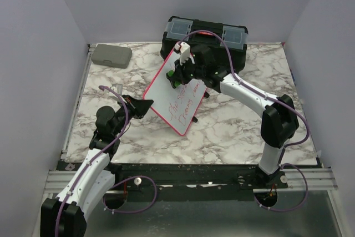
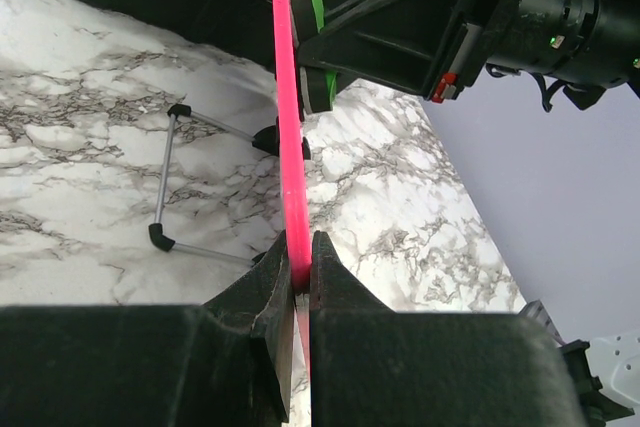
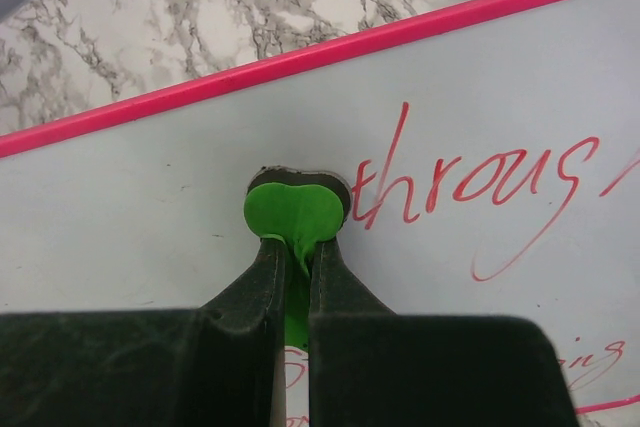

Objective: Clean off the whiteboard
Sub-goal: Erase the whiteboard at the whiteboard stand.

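Note:
The whiteboard (image 1: pixel 165 90), white with a pink frame, stands tilted in the middle of the table. Red handwriting (image 3: pixel 470 177) covers its lower part; the area above and left of the eraser looks blank. My left gripper (image 1: pixel 145 104) is shut on the board's near left edge; in the left wrist view the pink frame (image 2: pixel 288 127) runs up from between its jaws (image 2: pixel 300 252). My right gripper (image 3: pixel 297 247) is shut on a green eraser (image 3: pixel 295 212), whose dark pad is pressed against the board just left of the word "through". The eraser (image 1: pixel 176 79) sits near the board's upper middle.
A black toolbox (image 1: pixel 205 34) stands just behind the whiteboard at the back of the marble table (image 1: pixel 238 126). A small grey case (image 1: pixel 112 55) lies at the back left. The board's wire stand with black feet (image 2: pixel 165 187) rests on the table behind it.

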Tool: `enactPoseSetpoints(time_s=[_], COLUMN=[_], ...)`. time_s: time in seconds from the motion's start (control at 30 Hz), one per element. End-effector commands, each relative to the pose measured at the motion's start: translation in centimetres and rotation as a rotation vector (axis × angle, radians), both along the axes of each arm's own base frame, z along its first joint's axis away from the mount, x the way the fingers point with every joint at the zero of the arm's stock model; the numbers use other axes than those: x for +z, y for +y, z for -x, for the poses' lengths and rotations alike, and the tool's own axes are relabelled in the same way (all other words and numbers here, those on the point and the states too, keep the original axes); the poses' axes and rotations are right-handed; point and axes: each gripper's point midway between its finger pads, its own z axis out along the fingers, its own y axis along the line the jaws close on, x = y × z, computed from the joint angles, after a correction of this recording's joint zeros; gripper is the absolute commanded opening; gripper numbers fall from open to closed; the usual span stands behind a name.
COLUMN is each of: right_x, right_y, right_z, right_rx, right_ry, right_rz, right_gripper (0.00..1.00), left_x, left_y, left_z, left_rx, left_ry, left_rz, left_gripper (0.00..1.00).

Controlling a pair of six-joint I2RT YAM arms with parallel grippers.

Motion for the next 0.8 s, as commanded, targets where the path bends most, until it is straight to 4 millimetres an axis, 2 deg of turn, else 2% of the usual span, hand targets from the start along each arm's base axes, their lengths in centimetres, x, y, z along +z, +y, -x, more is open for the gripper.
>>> enactPoseSetpoints(time_s=[0.0, 0.17, 0.27, 0.3, 0.37, 0.43, 0.5, 0.6, 0.77], right_x=[-2.8, -3.3, -2.6, -2.5, -1.1, -0.2, 0.4, 1.4, 0.4], right_y=[-1.6, 1.0, 3.3, 3.7, 4.8, 5.1, 5.1, 4.2, 1.5], right_z=[-1.7, 4.9, 8.8, 9.6, 10.3, 10.0, 8.6, 5.4, 0.1], right_rx=[-0.044, 0.232, 0.336, 0.355, 0.375, 0.358, 0.286, 0.118, -0.071], right_ry=[-0.007, -0.021, -0.101, -0.109, -0.142, -0.141, -0.152, -0.175, -0.143], right_rz=[0.053, 0.027, 0.009, 0.006, -0.032, -0.048, -0.046, -0.043, -0.04], right_gripper=[0.01, 0.01, 0.01, 0.01, 0.01, 0.01, 0.01, 0.01, 0.01], left_x=[2.5, 2.6, 2.6, 2.6, 2.8, 2.8, 2.8, 2.9, 3.0], left_y=[-1.7, -1.7, -1.6, -1.6, -1.6, -1.6, -1.6, -1.7, -1.7], left_z=[1.6, 1.4, 1.3, 1.2, 1.2, 1.2, 1.2, 1.2, 1.3], left_rx=[-0.121, -0.117, -0.108, -0.106, -0.103, -0.103, -0.105, -0.108, -0.113], left_ry=[-0.096, -0.095, -0.091, -0.091, -0.091, -0.089, -0.088, -0.089, -0.09], left_rz=[-0.001, 0.005, 0.012, 0.014, 0.019, 0.023, 0.025, 0.029, 0.033], left_gripper=[0.0, 0.0, 0.0, 0.0, 0.0, 0.0, 0.0, 0.0, 0.0])
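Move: Across a cleared patch from the eraser in the right hand, the whiteboard's left corner lies about 8 cm back and 14 cm left at much the same height. The red "throug" sits some 7 cm ahead and 4 cm right; "the storm" is roughly 6 cm back, 3 cm right and 6 cm lower. That left corner is about 3 cm ahead, 2 cm left and 1 cm above the left hand. Sweeping the gripped eraser back and a little left along the board's top edge, away from "throug", the right hand covers about 10 cm with a 2 cm dip on the way, the felt still on the board. The wrist swings some 15 degrees counter-clockwise, then partly unwinds as the hand reverses, coming forward roughly 3 cm. The left hand stays still, pinching the board's side near the left corner. ##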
